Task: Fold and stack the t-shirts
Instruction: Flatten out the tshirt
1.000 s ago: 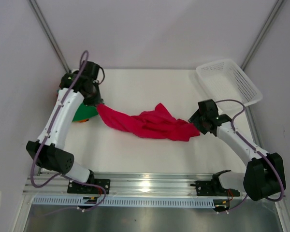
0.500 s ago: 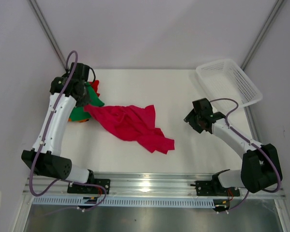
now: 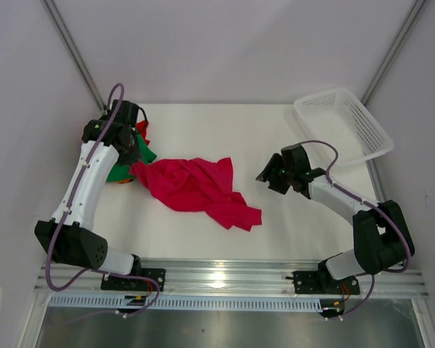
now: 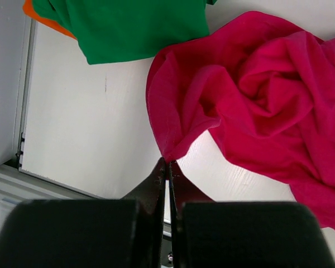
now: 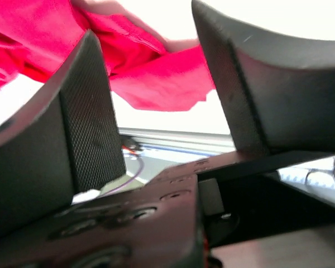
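A crimson t-shirt (image 3: 196,188) lies crumpled on the white table, left of the middle. My left gripper (image 3: 135,165) is shut on its left edge, and the left wrist view shows the closed tips (image 4: 167,163) pinching a fold of the crimson t-shirt (image 4: 257,100). A green t-shirt (image 4: 128,25) lies over an orange one (image 4: 39,17) just beyond it. A bit of red cloth (image 3: 140,129) shows behind the left arm. My right gripper (image 3: 267,176) hovers open to the right of the crimson t-shirt. Nothing is between its fingers (image 5: 89,111), and the crimson t-shirt (image 5: 162,84) lies ahead of them.
A white mesh basket (image 3: 344,123) stands at the back right corner, partly over the table's edge. The pile of t-shirts sits at the table's left edge by the wall. The metal rail (image 3: 225,275) with both arm bases runs along the near edge.
The right gripper has let go of the crimson t-shirt's right end, which dropped to the table. It then swung left towards the shirt. The left gripper kept its grip and shifted slightly.
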Controlling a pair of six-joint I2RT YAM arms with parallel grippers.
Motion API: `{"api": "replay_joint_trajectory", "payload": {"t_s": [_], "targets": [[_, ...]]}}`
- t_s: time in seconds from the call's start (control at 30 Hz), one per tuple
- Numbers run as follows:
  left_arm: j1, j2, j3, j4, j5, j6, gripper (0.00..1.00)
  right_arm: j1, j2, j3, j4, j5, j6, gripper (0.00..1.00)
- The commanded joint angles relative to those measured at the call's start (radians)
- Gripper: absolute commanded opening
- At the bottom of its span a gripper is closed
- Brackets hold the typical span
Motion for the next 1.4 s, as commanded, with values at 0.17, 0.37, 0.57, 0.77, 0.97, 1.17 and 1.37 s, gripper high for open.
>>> {"api": "replay_joint_trajectory", "payload": {"t_s": [0.17,0.37,0.57,0.77,0.97,1.17,1.37], "targets": [[0.008,-0.011,-0.006,0.027,0.012,0.033,0.02,0.038,0.076,-0.085,0.123,-0.289,0.043,0.59],[0.008,-0.017,-0.031,0.034,0.010,0.036,0.02,0.091,0.000,-0.106,-0.089,-0.243,0.081,0.59],[0.008,-0.022,-0.057,0.039,0.018,0.038,0.02,0.098,-0.096,-0.181,-0.181,-0.280,0.155,0.59],[0.008,-0.043,-0.080,0.044,0.021,0.038,0.02,0.106,-0.226,-0.218,-0.293,-0.245,0.224,0.61],[0.008,-0.060,-0.107,0.050,0.032,0.036,0.02,0.109,-0.266,-0.347,-0.122,-0.222,0.363,0.62],[0.008,-0.074,-0.104,0.036,0.000,0.055,0.02,0.120,-0.261,-0.495,0.168,-0.220,0.555,0.63],[0.008,-0.077,-0.109,0.034,-0.008,0.067,0.02,0.137,-0.248,-0.565,0.359,-0.182,0.655,0.63]]}}
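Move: My open right hand is after the loose tail corner of the red t-shirt, some 10 cm back, 5 cm to its left and about 8 cm below. The shirt's bulk is about 3 cm ahead and 29 cm left of it, its far corner 13 cm ahead and 15 cm left. My left hand already pinches the shirt's other end; from it the tail corner lies about 8 cm back, 38 cm right and 22 cm down. I sweep my open right hand back about 14 cm, bearing left at first and then right again, dipping, rising slightly and dipping once more to end some 6 cm lower. At the end I ease left and a little forward to the tail corner, the wrist turning some 30 degrees so the fingers point more leftward. My left hand keeps its pinch and sinks about 2 cm, easing slightly back. ##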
